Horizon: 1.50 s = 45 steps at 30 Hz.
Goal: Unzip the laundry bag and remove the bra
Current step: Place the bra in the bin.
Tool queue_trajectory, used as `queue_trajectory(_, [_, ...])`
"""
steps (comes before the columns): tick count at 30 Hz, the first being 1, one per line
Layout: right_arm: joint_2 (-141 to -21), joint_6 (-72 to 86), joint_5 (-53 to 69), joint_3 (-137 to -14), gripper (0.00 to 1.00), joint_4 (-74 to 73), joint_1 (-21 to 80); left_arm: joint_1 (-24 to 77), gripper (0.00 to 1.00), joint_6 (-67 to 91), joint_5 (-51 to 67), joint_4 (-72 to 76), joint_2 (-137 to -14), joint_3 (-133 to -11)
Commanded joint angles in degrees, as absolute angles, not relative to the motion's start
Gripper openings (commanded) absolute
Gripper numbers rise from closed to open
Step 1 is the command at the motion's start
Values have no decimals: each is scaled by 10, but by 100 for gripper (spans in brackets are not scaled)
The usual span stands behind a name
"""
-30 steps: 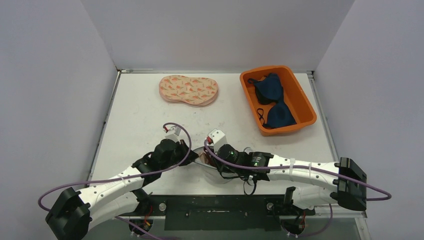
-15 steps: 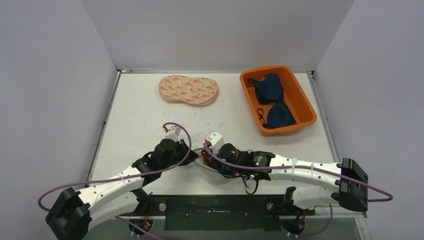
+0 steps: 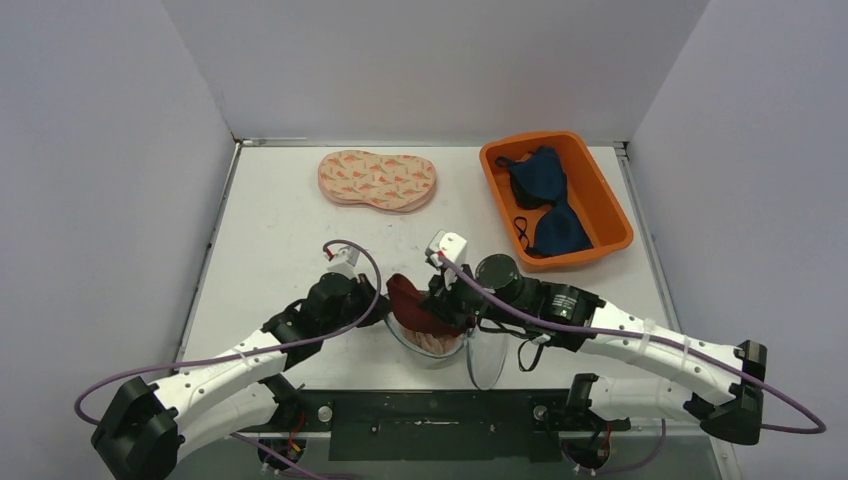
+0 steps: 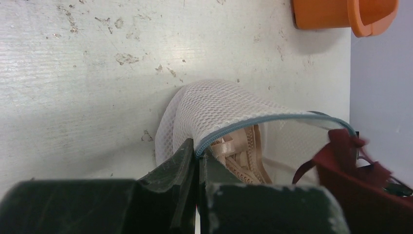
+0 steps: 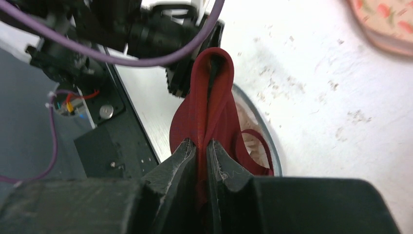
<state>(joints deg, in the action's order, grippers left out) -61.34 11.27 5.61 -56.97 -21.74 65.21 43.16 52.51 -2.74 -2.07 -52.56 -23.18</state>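
The white mesh laundry bag lies open near the table's front edge, its grey zipper rim gaping. My left gripper is shut on the bag's zipper edge. A dark red bra hangs folded above the bag's mouth, with my right gripper shut on it. A strap dangles down toward the bag. Beige, lacy fabric shows inside the bag.
An orange bin at the back right holds a dark blue bra. A flat pink patterned pouch lies at the back centre. Grey walls close the table on three sides. The arms' black base rail runs along the front edge.
My right gripper has closed on the red bra inside the bag and lifted it up and away from the front edge, out of the bag's mouth. The left gripper has kept its hold.
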Motion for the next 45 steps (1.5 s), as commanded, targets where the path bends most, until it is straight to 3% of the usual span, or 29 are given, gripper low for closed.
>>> queue_trajectory(1, [-578,112,30,-606,5,-187,631,427,0,526,-42,-25,-511,-259])
queue_trajectory(13, [-533,80,-260,-704,5,-164,607,425,0,526,-67,-59,-483,-262])
queue_trajectory(20, [-620,28,-553,-836,5,-183,588,420,0,527,-79,-72,-460,-253])
queue_trajectory(23, [-690,-20,-643,-869,5,-182,531,416,0,528,-83,-73,-450,-248])
queue_trajectory(28, [-774,56,-589,-890,5,-240,347,414,0,534,-86,-72,-443,-242])
queue_trajectory(33, [-837,121,-537,-853,5,-240,235,412,0,540,-83,-60,-450,-234])
queue_trajectory(45, [-953,123,-497,-811,5,-136,168,409,0,549,-79,-35,-457,-219])
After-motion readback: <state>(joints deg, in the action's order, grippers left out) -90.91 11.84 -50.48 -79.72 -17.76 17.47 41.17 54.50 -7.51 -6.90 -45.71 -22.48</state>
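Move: From the right hand, which holds the maroon bra above the laundry bag, the bin's middle lies about 37 cm ahead, 31 cm to the right and 18 cm lower, with the blue bra in it at nearly the same spot. The bag is almost straight below, some 19 cm down, and its mesh lid lies about 15 cm right. From the left hand on the bag's rim, the bin is roughly 29 cm ahead and 39 cm right. Sweeping up out of the way first, the right hand lifts the pinched maroon bra some 23 cm, arcs forward and right from the bag to over the bin, then sinks back nearly to its starting height, swinging roughly 95 degrees clockwise, fingers still shut. The left hand keeps its pinch on the bag's rim and eases slightly left. ##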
